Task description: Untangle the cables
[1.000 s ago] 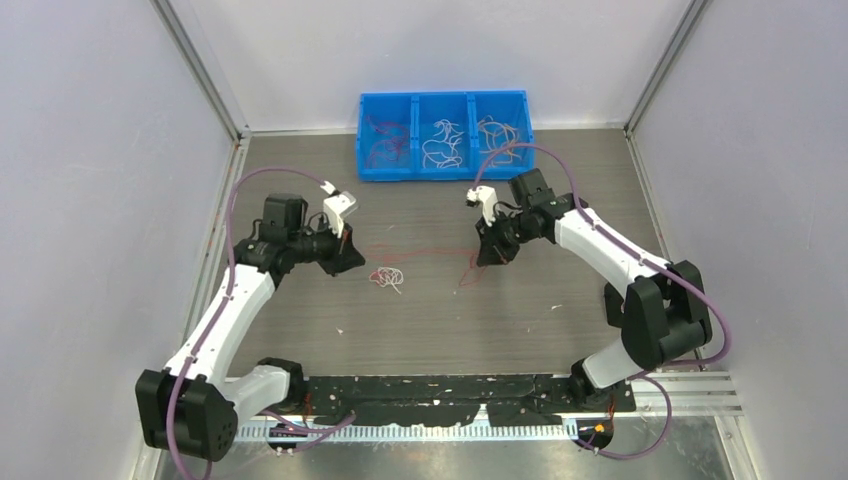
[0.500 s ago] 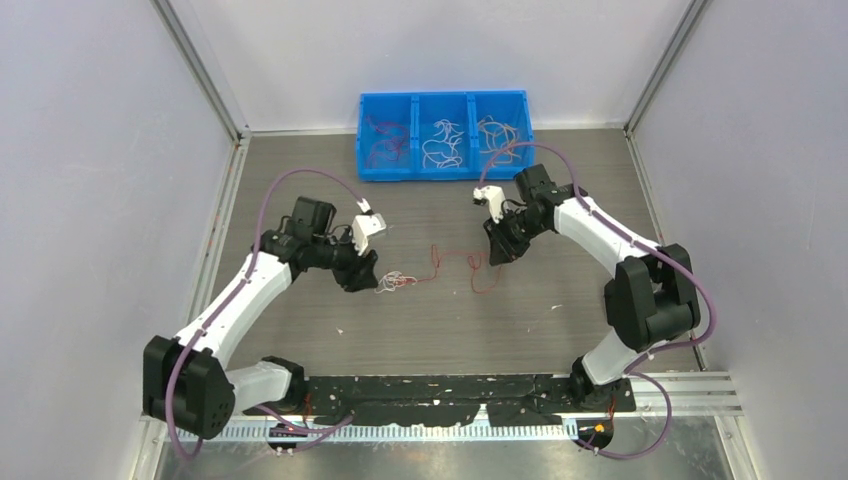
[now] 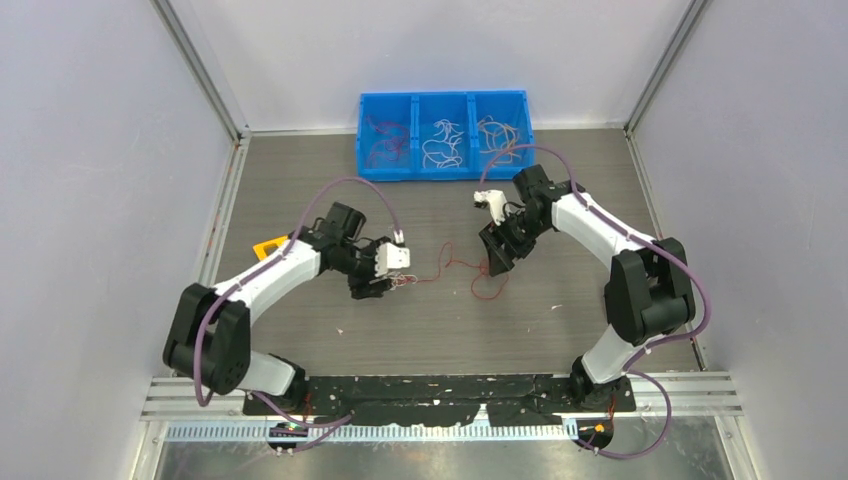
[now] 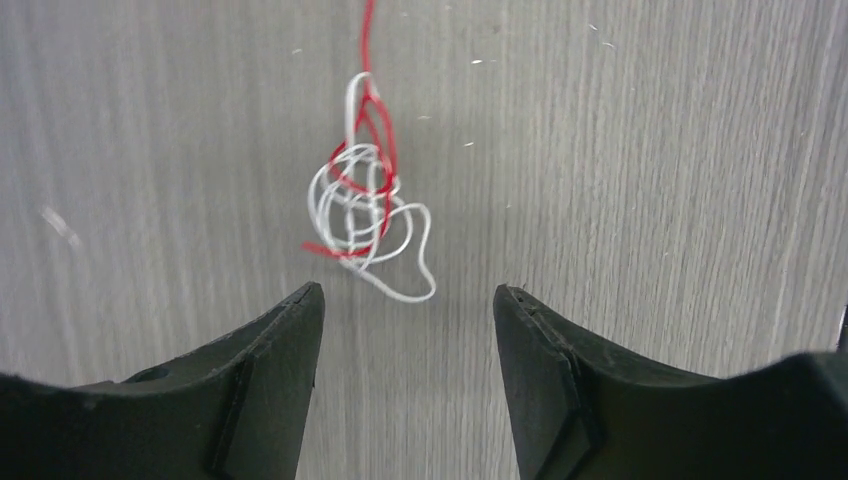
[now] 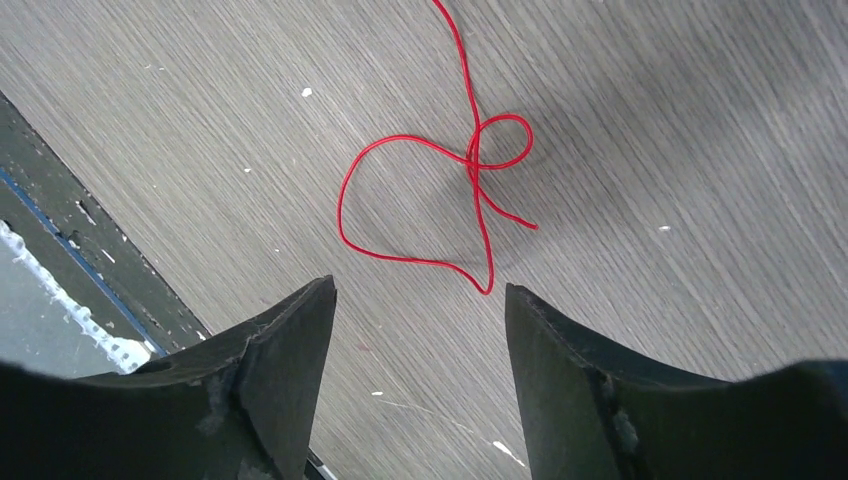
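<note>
The cables lie on the table as a small white-and-red tangle [image 4: 362, 215] with one red strand running away from it. In the top view the tangle [image 3: 404, 281] sits just right of my left gripper [image 3: 378, 285]. The red strand [image 3: 452, 262] stretches right to a loose loop [image 3: 487, 291] below my right gripper [image 3: 493, 262]. My left gripper [image 4: 410, 290] is open, nothing between its fingers, the tangle just beyond the tips. My right gripper [image 5: 418, 285] is open too, the red loop [image 5: 472, 158] lying free ahead of it.
A blue three-compartment bin [image 3: 445, 96] stands at the back, holding red wires [image 3: 385, 142], white wires [image 3: 442, 143] and yellow-orange wires [image 3: 497, 133]. A small orange-yellow object [image 3: 268, 246] lies beside the left arm. Grey walls enclose the table on three sides.
Both grippers have opened and let go of the wire ends. The left arm has moved right and down toward the tangle. The red strand now lies slack on the table.
</note>
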Controlling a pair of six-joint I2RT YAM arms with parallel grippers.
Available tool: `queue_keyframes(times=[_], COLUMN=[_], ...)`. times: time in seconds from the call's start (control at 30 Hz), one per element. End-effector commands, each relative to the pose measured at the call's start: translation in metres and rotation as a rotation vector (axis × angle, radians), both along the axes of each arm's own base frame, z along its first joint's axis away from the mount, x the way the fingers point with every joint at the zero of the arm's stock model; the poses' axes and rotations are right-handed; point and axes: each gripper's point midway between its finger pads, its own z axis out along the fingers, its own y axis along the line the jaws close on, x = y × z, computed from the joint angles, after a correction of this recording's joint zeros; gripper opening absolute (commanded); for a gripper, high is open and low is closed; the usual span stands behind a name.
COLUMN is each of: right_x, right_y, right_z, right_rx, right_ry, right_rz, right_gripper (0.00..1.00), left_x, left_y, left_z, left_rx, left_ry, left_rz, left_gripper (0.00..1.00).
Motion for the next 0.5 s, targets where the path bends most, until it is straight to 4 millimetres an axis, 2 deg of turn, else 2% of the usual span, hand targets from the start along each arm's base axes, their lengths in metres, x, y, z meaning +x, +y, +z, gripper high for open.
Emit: queue_keyframes(times=[0.0, 0.13, 0.33, 0.4, 0.47], right_x=[0.007, 0.009, 0.013, 0.012, 0.009], right_y=[0.010, 0.016, 0.016, 0.020, 0.026], right_z=[0.031, 0.043, 0.048, 0.053, 0.059], right_rx=[0.059, 0.095, 0.100, 0.125, 0.171], right_ry=[-0.051, -0.060, -0.074, -0.072, -0.067], right_rz=[-0.017, -0.025, -0.033, -0.030, -0.014], right_gripper=[0.70, 0.70, 0.70, 0.70, 0.70], left_x=[0.009, 0.013, 0.012, 0.016, 0.022], left_y=[-0.010, -0.007, 0.000, -0.002, -0.004], left_z=[-0.015, -0.033, -0.055, -0.056, -0.053], left_rx=[0.118, 0.213, 0.284, 0.286, 0.281], left_ry=[-0.085, -0.054, -0.050, -0.064, -0.073], left_rz=[-0.136, -0.106, -0.059, -0.042, -0.015], left_gripper=[0.62, 0.58, 0.50, 0.42, 0.30])
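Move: Just to the right of the left hand, about 3 cm over and 1 cm farther out, the small white cable tangle with the red cord threaded through it lies some 7 cm below. The red cord's loose loop is roughly 18 cm to that hand's right, level with it ahead and back. From the right hand, the tangle is about 18 cm left and 3 cm back, and the red loop about 3 cm left and 3 cm back, both 8 cm below. Dropping almost straight down by about 6 cm, slowing near the table, the left hand tips its slanted fingers some 15 degrees nearer to vertical and narrows its still-open fingers over the left-hand edge of the white tangle; whether they touch it can't be made out. The right hand, open and empty, rises a little off the red loop, drifting slightly left. ##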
